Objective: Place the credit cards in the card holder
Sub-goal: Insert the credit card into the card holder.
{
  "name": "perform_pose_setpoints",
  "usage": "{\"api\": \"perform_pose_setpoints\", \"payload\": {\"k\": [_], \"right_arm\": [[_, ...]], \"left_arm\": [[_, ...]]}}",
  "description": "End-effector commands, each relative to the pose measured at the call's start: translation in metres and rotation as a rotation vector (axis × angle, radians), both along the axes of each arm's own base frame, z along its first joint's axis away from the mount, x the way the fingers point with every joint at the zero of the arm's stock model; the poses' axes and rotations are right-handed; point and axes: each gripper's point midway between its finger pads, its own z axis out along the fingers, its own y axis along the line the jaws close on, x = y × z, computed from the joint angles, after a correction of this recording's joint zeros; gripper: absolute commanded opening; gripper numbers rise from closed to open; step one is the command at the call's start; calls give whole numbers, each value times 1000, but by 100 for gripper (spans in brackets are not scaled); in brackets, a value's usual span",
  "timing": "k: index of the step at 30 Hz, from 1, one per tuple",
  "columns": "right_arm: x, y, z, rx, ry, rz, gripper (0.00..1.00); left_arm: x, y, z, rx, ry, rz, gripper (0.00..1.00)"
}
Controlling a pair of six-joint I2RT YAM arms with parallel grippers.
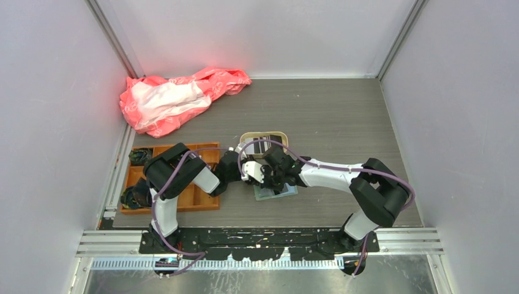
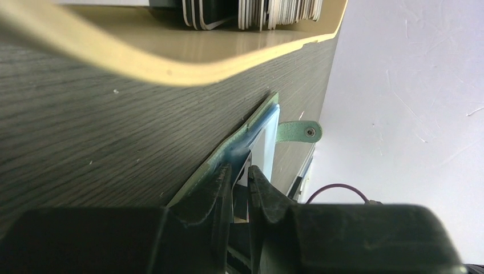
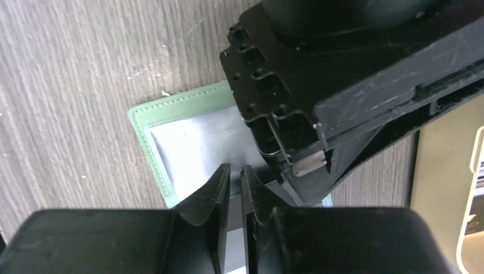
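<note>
The green card holder [image 1: 283,192] lies open on the table under both grippers, its pale clear pocket [image 3: 188,137] facing up. My left gripper [image 2: 240,168] stands at its edge. The jaws are a narrow gap apart around a thin pale sheet of the holder [image 2: 265,145], which rests against one finger only. My right gripper [image 3: 235,167] hangs over the pocket, all but shut, with nothing visible between its fingers. A dark flat piece [image 3: 268,185] lies on the pocket by its tips; I cannot tell whether it is a card. Several credit cards [image 1: 263,146] stand in the beige tray.
The beige tray [image 1: 245,138] sits just behind the holder, its rim [image 2: 142,63] close above my left gripper. An orange compartment tray [image 1: 196,196] lies under the left arm. A pink and white bag [image 1: 177,98] is bunched at the back left. Walls enclose the table.
</note>
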Motion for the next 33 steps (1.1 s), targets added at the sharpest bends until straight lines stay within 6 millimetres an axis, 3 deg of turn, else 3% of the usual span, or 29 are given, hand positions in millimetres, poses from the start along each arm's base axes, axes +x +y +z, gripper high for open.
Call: {"api": "perform_pose_setpoints", "payload": {"k": [1,14,20,28,33], "right_arm": [[11,-8,4,-23,-88,-16,18],[23,-36,9,-81,-134,-115,18],[29,-41,23,-51,-103,-176,20],[10,-39,60,52,120,-206,29],[11,-53,77,191,365,-346,50]], "left_arm": [[-4,-1,-9,15,17,-16,19],[-3,-2,-9,10,21,-20,28],[-2,-3,-3,9,7,-23,35],[2,-3,14,59,-48,-44,41],[5,0,27,85,-91,-42,40]]}}
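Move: Just to the right of the right hand, about 3 cm off and 2 cm below, level fore and aft, is the middle of the dark card, partly in the card holder's clear pocket. That pocket's middle is some 4 cm right of the hand, and the card box lies about 14 cm ahead and 4 cm left. From the left hand, the card is about 6 cm right, 2 cm back and 2 cm down, with the card box 11 cm ahead. Pushing the dark card rightward into the pocket, the right hand's nearly shut fingertips travel about 5 cm right and 2 cm forward, staying low, then lift some 5 cm clear and spread as the wrist turns about 15 degrees clockwise. The left fingers, by the pocket mouth, open and rise about 1 cm. ##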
